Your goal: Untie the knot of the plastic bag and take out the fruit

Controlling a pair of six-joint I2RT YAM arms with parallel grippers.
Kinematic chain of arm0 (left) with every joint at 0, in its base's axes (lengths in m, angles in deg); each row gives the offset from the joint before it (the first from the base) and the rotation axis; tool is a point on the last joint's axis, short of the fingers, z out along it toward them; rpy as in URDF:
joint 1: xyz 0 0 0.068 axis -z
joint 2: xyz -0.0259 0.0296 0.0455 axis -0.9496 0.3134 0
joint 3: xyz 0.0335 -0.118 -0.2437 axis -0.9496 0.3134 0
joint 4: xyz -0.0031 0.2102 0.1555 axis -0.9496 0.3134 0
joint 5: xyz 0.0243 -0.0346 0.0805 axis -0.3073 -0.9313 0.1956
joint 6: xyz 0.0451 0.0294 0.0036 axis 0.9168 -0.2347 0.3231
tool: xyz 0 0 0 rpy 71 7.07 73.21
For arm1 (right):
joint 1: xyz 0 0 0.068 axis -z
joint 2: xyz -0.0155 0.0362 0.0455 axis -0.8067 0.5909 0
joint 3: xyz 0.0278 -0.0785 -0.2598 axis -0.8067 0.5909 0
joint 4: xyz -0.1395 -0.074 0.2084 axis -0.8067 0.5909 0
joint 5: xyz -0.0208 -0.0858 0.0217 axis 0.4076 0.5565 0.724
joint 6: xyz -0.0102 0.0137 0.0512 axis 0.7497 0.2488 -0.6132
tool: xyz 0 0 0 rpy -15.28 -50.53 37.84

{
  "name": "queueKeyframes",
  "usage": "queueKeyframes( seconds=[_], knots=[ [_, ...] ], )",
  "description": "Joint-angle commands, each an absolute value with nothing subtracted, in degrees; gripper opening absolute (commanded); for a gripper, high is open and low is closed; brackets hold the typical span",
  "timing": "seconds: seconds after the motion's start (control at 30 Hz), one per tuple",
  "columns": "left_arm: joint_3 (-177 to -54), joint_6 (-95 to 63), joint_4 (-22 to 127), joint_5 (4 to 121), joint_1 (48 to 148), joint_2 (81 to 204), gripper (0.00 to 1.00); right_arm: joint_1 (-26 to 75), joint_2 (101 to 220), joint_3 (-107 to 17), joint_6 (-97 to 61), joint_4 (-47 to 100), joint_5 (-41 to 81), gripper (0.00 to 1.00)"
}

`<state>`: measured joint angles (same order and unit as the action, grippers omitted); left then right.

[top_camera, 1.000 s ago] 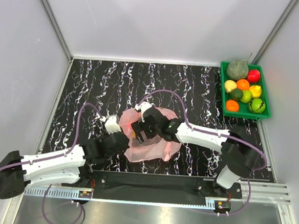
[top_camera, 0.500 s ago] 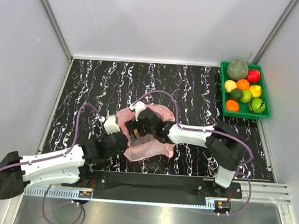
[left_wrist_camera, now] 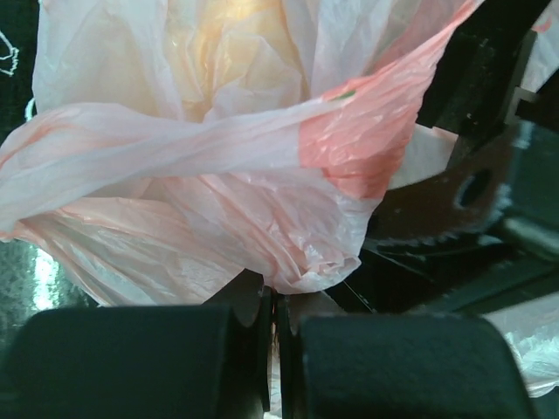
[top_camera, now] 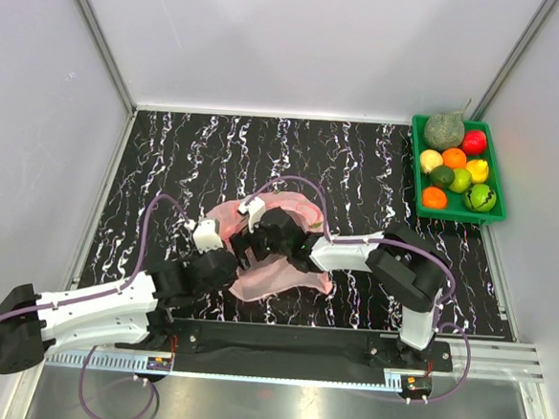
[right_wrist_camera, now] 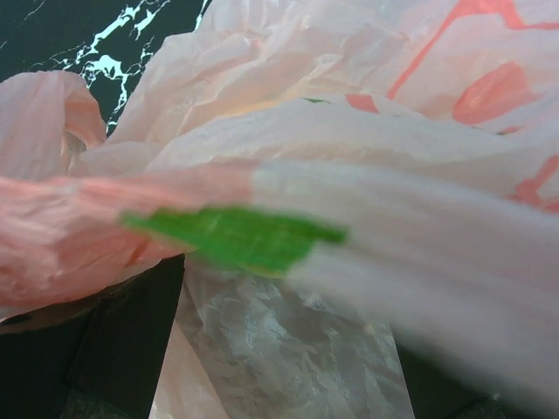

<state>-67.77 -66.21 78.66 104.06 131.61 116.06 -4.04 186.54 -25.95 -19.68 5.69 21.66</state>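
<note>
The pink plastic bag lies crumpled mid-table between both arms. My left gripper is shut on a fold of its lower edge; from above it sits at the bag's left side. My right gripper stands open over the bag's top left, with plastic draped across its fingers. A twisted strand of the bag is stretched taut; I cannot make out the knot itself. A yellow-orange fruit glows through the film. In the right wrist view the bag, with its green print, fills the frame.
A green tray at the far right holds several small fruits, a netted melon and a red fruit. White walls close the table on three sides. Purple cables arc above both wrists.
The right arm folded and carried its gripper leftward across the bag, dragging the top of the bag with it. The left gripper kept its place and its hold.
</note>
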Motion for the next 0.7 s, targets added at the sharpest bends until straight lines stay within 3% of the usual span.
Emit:
queueKeyframes(
  seconds=[0.0, 0.1, 0.2, 0.3, 0.33, 0.47, 0.67],
  knots=[
    [-67.69, -66.68, 73.41, 103.63, 131.50, 114.83, 0.00, -5.02, 189.00, -28.90, -21.43, -1.92, 14.85, 1.00],
    [-67.43, -66.68, 73.50, 103.55, 131.50, 114.31, 0.00, -5.11, 188.92, -28.37, -22.04, -3.85, 15.29, 1.00],
    [-67.25, -66.85, 73.24, 103.72, 131.50, 114.31, 0.00, -5.11, 188.74, -28.72, -22.48, -3.94, 14.85, 0.89],
    [-67.25, -66.86, 72.97, 103.81, 131.50, 114.40, 0.00, -5.11, 188.39, -28.64, -22.40, -3.85, 14.77, 0.72],
    [-67.16, -66.94, 72.80, 103.81, 131.50, 114.48, 0.00, -5.19, 188.22, -28.46, -22.48, -4.12, 14.59, 0.59],
    [-66.98, -67.03, 72.62, 103.55, 131.50, 114.31, 0.00, -5.11, 187.78, -28.46, -22.57, -3.16, 15.90, 0.28],
    [-66.90, -67.03, 74.03, 104.25, 131.50, 113.34, 0.00, -5.11, 183.83, -27.67, -21.08, 4.14, 22.40, 0.22]
  ],
)
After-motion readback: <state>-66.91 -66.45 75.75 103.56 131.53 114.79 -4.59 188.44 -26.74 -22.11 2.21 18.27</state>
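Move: The yellow fruit left in the bag lies about 4 cm to the right hand's left, 2 cm ahead and 2 cm below. The bunched bag edge pinched by the left fingers is some 7 cm back and 2 cm left of the right hand, a centimetre higher; the bag's near flap spreads about 6 cm back and 8 cm right, 3 cm lower. From the left hand the fruit is roughly 8 cm ahead, 3 cm left, 3 cm below. Right hand eases about 2 cm left towards the yellow fruit, fingers closing most of the way; left keeps its pinch. ##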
